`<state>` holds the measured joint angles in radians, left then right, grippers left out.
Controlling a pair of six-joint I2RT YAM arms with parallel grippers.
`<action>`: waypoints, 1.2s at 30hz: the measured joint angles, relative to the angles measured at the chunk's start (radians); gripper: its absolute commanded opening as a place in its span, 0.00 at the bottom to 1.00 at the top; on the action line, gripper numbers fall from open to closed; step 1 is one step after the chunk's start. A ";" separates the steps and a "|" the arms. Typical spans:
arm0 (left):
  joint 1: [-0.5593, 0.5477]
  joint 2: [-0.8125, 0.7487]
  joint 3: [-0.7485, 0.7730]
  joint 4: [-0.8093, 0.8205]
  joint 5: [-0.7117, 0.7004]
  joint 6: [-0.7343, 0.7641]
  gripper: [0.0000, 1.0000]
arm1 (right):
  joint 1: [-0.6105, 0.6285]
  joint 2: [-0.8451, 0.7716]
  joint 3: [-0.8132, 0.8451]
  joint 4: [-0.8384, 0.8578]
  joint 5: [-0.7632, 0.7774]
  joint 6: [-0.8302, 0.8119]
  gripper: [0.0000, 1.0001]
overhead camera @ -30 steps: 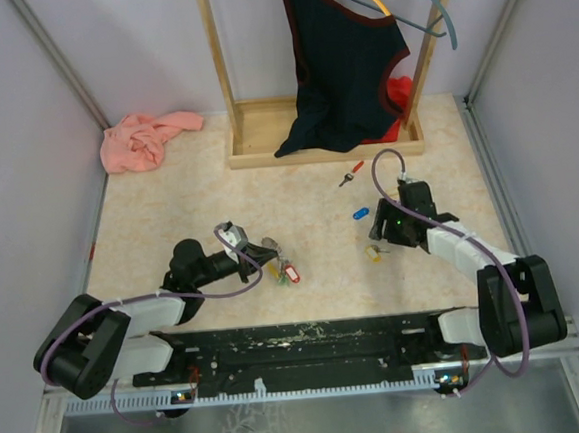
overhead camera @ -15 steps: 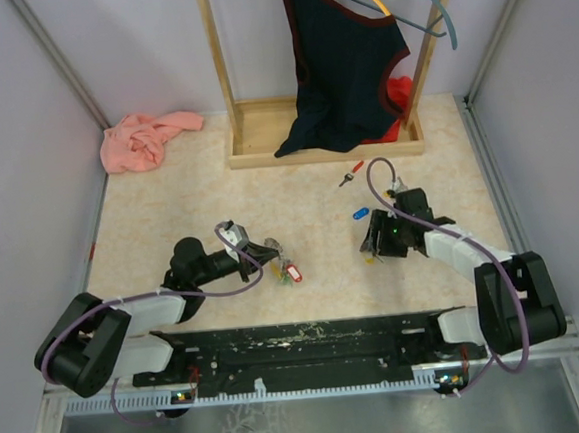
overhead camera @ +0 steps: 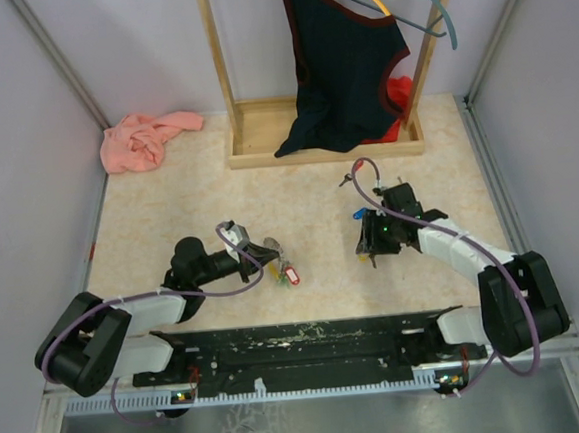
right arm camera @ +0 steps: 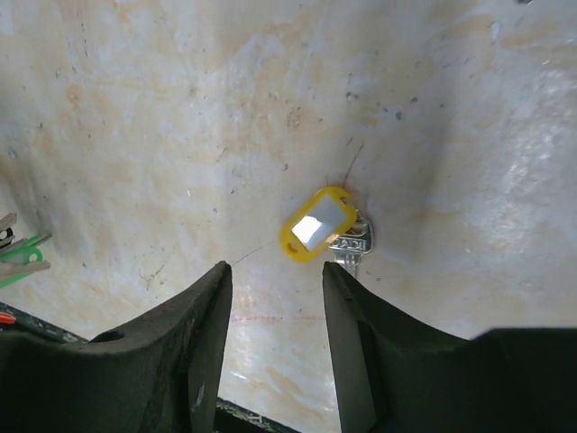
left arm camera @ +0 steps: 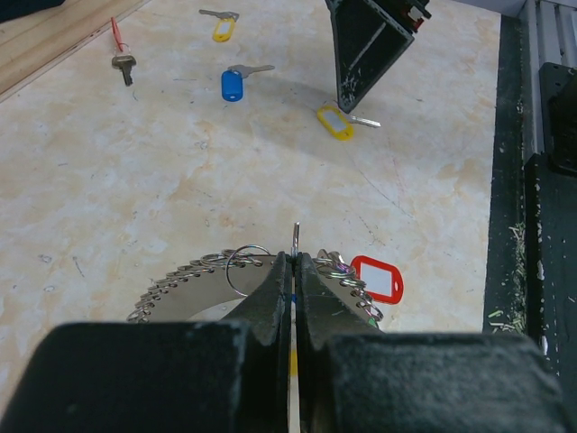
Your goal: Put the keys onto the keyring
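Observation:
The keyring (left arm camera: 185, 278), a grey ridged chain loop carrying a red tag (left arm camera: 377, 278), lies just in front of my left gripper (left arm camera: 295, 263). That gripper is shut on a thin ring of it that stands up between the jaws, and the top view shows it (overhead camera: 268, 250) at the left of centre. A yellow-tagged key (right arm camera: 317, 227) lies flat on the table just past the fingertips of my right gripper (right arm camera: 275, 271), which is open and empty. A blue-tagged key (left arm camera: 234, 83), a red-tagged key (left arm camera: 122, 56) and another yellow-tagged key (left arm camera: 222, 27) lie farther back.
A wooden clothes rack base (overhead camera: 263, 138) with a dark top (overhead camera: 343, 62) hanging on it stands at the back. A pink cloth (overhead camera: 143, 140) lies at the back left. The black base rail (overhead camera: 299, 341) runs along the near edge.
My right gripper has swung left over the yellow-tagged key, and its jaws have narrowed. The left gripper and keyring have stayed put.

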<state>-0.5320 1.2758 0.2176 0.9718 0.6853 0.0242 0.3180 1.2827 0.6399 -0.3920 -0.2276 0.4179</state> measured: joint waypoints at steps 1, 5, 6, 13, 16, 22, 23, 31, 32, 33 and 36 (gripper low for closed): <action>0.000 0.000 0.000 -0.002 0.000 0.000 0.01 | -0.012 0.000 0.011 -0.003 0.002 -0.015 0.42; 0.000 0.000 0.000 -0.008 0.000 0.000 0.01 | -0.085 0.003 0.023 -0.002 -0.002 -0.058 0.37; 0.000 0.000 0.000 -0.009 0.001 0.000 0.01 | -0.099 0.009 0.026 -0.002 -0.002 -0.070 0.36; 0.000 0.000 0.001 -0.012 0.006 0.001 0.01 | -0.106 0.134 0.090 -0.014 -0.031 -0.148 0.32; 0.000 0.000 0.003 -0.016 0.008 0.004 0.01 | -0.107 0.166 0.096 -0.009 -0.038 -0.166 0.30; 0.000 0.003 0.014 -0.030 0.010 0.007 0.01 | -0.112 0.186 0.096 -0.014 -0.055 -0.190 0.22; 0.000 0.005 0.015 -0.030 0.012 0.007 0.01 | -0.112 0.186 0.096 -0.014 -0.059 -0.192 0.19; 0.000 0.014 0.016 -0.031 0.022 0.009 0.01 | -0.112 0.185 0.096 -0.014 -0.079 -0.199 0.13; 0.000 0.014 0.016 -0.031 0.024 0.010 0.01 | -0.112 0.185 0.096 -0.014 -0.080 -0.199 0.12; 0.000 0.015 0.016 -0.031 0.024 0.010 0.01 | -0.112 0.186 0.096 -0.014 -0.080 -0.199 0.11; 0.000 0.017 0.016 -0.031 0.026 0.010 0.01 | -0.112 0.185 0.096 -0.014 -0.080 -0.201 0.04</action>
<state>-0.5320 1.2926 0.2337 0.9413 0.7116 0.0345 0.2062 1.4681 0.7361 -0.4061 -0.3080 0.2169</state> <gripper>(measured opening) 0.016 0.106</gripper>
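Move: The key with the yellow tag lies almost under my right hand, about 1 cm ahead, 1 cm to the right and some 2 cm below. The blue tag is some 11 cm straight ahead of that hand. Farther out, another yellow-tagged key lies about 15 cm ahead and 9 cm to the right. From my left hand, the near yellow-tagged key is roughly 20 cm to the right, level fore and aft, and 10 cm lower. I shift my half-open right hand about 2.5 cm forward and as much to the right, over the join between the yellow tag and its key. Then I sink some 2.5 cm to it and, staying down there, close the fingers almost shut on the small ring at the join. My left hand keeps its hold on the keyring. ##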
